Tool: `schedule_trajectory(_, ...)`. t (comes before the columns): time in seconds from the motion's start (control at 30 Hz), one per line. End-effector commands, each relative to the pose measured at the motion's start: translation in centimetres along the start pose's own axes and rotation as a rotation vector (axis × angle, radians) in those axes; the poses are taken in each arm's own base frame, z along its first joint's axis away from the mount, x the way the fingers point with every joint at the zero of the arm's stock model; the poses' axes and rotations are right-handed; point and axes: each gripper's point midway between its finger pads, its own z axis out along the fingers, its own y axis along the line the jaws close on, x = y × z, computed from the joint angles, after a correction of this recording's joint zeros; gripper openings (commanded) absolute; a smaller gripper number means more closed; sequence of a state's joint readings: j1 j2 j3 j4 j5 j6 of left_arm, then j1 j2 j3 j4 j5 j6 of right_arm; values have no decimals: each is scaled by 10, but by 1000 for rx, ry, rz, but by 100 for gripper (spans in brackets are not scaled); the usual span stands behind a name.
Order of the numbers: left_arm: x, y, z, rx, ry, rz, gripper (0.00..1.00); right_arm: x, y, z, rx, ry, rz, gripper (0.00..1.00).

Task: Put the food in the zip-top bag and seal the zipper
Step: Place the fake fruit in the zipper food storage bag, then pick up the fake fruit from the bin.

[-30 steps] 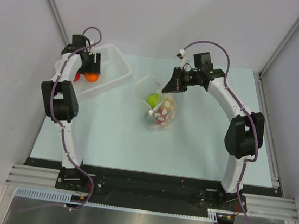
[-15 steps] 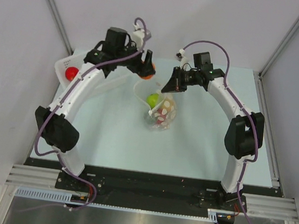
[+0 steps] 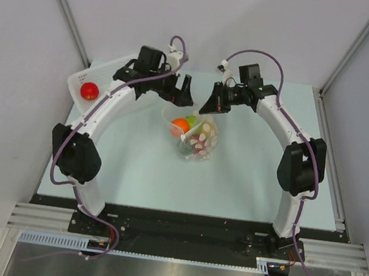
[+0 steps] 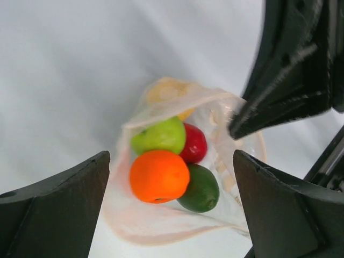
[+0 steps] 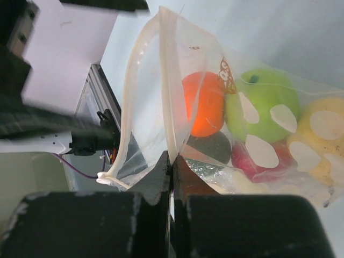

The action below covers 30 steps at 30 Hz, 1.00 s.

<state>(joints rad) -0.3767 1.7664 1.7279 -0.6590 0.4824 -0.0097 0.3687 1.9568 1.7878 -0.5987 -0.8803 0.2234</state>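
Note:
The zip-top bag (image 3: 200, 143) lies mid-table, clear with white dots, its mouth held up. My right gripper (image 3: 210, 107) (image 5: 172, 161) is shut on the bag's rim by the pale zipper (image 5: 165, 80). Inside the bag are an orange fruit (image 4: 159, 176) (image 5: 204, 105), a light green one (image 4: 159, 135), a red one (image 4: 194, 143), a dark green one (image 4: 200, 188) and a yellow one (image 5: 317, 140). My left gripper (image 3: 180, 98) (image 4: 171, 157) hangs open above the bag's mouth with nothing between its fingers. Another red fruit (image 3: 89, 90) lies in the basket.
A white perforated basket (image 3: 78, 75) stands at the back left, partly hidden under my left arm. The right gripper's dark fingers (image 4: 285, 70) sit close beside my left gripper. Grey walls close in the table on both sides.
My left arm swung from the basket to the bag with the orange fruit, then opened. The orange fruit now lies in the bag. The right arm has not moved.

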Motion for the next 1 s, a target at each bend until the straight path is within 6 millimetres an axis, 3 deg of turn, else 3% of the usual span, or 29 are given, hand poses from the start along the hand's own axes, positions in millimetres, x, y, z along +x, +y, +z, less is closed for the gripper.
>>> schedule_trajectory(0.0, -66, 46, -59, -87, -223, -63, 100, -22, 19, -11, -30, -59, -89, 0)
schedule_trajectory(0.1, -66, 133, -87, -308, -248, -160, 100, -23, 19, -10, -31, -59, -90, 0)
schedule_trajectory(0.17, -64, 191, -122, -446, -275, -219, 100, -23, 17, -10, -28, -60, -85, 0)
schedule_trajectory(0.2, -51, 222, -120, -501, -248, -256, 100, -22, 16, -9, -29, -57, -81, 0)
schedule_trajectory(0.23, -42, 253, -137, -564, -252, -295, 100, -21, 15, -8, -29, -56, -82, 0)
schedule_trajectory(0.27, -42, 269, -148, -601, -252, -304, 100, -21, 13, -6, -28, -54, -78, 0)
schedule_trajectory(0.3, -26, 293, -141, -614, -218, -340, 100, -20, 13, -5, -29, -51, -75, 0)
schedule_trajectory(0.37, -10, 329, -160, -670, -205, -386, 100, -22, 13, -4, -31, -55, -73, 0)
schedule_trajectory(0.4, 9, 351, -152, -681, -169, -422, 100, -24, 12, -3, -30, -60, -76, 0)
schedule_trajectory(0.43, 16, 369, -166, -725, -172, -438, 99, -25, 13, -3, -31, -60, -78, 0)
schedule_trajectory(0.5, 43, 395, -166, -747, -134, -475, 100, -26, 11, -3, -26, -63, -77, 0)
schedule_trajectory(0.63, 68, 425, -167, -814, -78, -454, 100, -24, 8, -2, -19, -60, -72, 0)
schedule_trajectory(0.97, 86, 452, -147, -874, -44, -425, 100, -24, 2, -2, -10, -57, -57, 0)
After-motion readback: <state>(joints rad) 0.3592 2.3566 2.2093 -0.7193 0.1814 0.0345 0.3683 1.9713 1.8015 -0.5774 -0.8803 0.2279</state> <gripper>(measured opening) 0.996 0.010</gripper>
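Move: The last red fruit lies in the left end of the white box, about 43 cm to the left of the empty left hand, some 15 cm ahead and 17 cm below. The box's middle is roughly 12 cm right of that fruit and 3 cm farther out. The orange just left in the bag sits about 14 cm under the left hand, some 3 cm ahead. From the right hand, the red fruit is about 53 cm left and 20 cm ahead. The left hand leaves the bag's mouth and sweeps left some 43 cm and forward about 15 cm, arching up 5 cm on the way and then dropping nearly 20 cm into place just over the red fruit in the box. On the way the wrist turns counter-clockwise about 50 degrees until the fingers point forward and down, and they stay wide open with one to each side of the fruit, while the right hand stays put and keeps its pinch on the bag's rim. ##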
